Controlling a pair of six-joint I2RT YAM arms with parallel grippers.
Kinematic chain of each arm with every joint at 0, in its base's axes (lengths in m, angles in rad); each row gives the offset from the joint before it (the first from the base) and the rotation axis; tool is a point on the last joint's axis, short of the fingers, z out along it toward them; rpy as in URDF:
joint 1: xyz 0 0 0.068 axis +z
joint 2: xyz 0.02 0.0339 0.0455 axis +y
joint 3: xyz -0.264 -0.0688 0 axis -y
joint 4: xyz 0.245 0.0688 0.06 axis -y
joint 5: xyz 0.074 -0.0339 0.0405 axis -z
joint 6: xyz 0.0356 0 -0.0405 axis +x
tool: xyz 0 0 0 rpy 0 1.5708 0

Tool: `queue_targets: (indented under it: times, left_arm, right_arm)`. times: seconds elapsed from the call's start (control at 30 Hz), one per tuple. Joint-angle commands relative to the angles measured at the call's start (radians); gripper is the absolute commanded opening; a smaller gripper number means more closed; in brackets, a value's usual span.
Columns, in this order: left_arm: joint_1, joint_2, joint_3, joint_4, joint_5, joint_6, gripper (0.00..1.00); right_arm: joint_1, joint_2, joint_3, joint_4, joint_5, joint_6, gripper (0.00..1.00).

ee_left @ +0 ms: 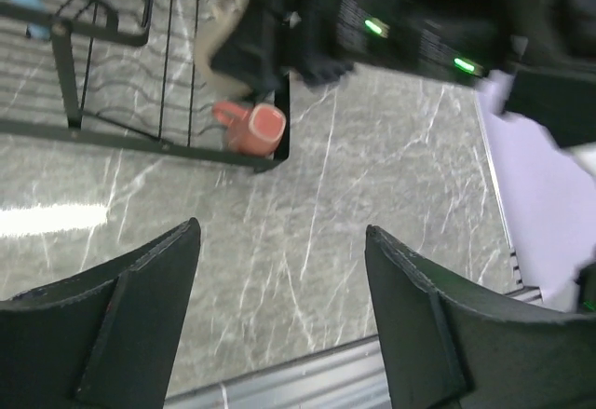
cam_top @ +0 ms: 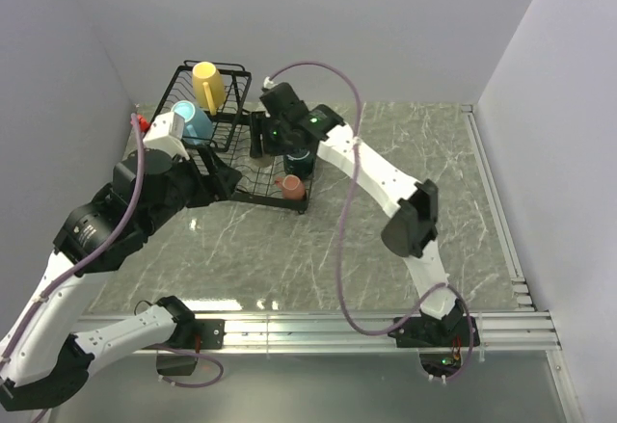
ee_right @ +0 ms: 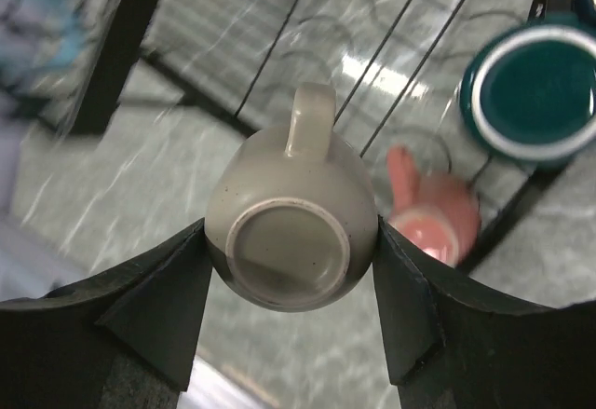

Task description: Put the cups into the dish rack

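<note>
My right gripper [ee_right: 289, 232] is shut on a small olive-brown cup [ee_right: 291, 241], held bottom-up with its handle pointing away, above the flat tray of the black wire dish rack [ee_right: 130, 36]. Below it a dark teal cup [ee_right: 535, 92] stands in the tray, and a salmon-red cup [ee_right: 428, 218] lies on its side near the tray's corner. In the top view a yellow cup [cam_top: 207, 84] and a light blue cup [cam_top: 190, 119] sit in the rack's [cam_top: 270, 198] raised basket. My left gripper [ee_left: 282, 232] is open and holds nothing, over the table just in front of the rack [ee_left: 140, 139].
The right arm [ee_left: 419, 36] reaches across the rack's right side, close above the salmon-red cup [ee_left: 253, 127]. The left arm [cam_top: 145, 192] is bent at the rack's front left. A metal rail [cam_top: 318, 327] runs along the near table edge. Walls stand behind and left.
</note>
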Motion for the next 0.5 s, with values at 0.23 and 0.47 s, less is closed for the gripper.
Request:
queue_targets:
  times: [0.23,0.47]
  left_arm:
    - [0.002,-0.077,-0.024,-0.1,0.02,-0.115,0.76]
    - [0.003,-0.084,-0.045,-0.129,0.04,-0.115,0.76]
  right_arm:
    - [0.011,0.149,0.12,0.134,0.125,0.066,0.0]
    - [0.026,0.236,0.134,0.173,0.145,0.066,0.0]
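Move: The grey cup is in my right hand; the free spot it is bound for, in the rack's lower tray, lies about 9 cm ahead, 4 cm left and 14 cm below that hand. The green mug stands roughly 12 cm ahead and 6 cm right, the red cup 9 cm ahead and 5 cm right, both about 15 cm lower. From my left hand, that spot is some 25 cm ahead, 3 cm right and 28 cm down. I lower the grey cup with my right hand about 7 cm towards the lower tray while easing it some 4 cm forward and a little left, quick at first and then slower, on the left side of the green mug and red cup. My fingers keep their grip and the wrist barely turns. My empty, open left hand backs off about 3 cm, drifting left and down. ##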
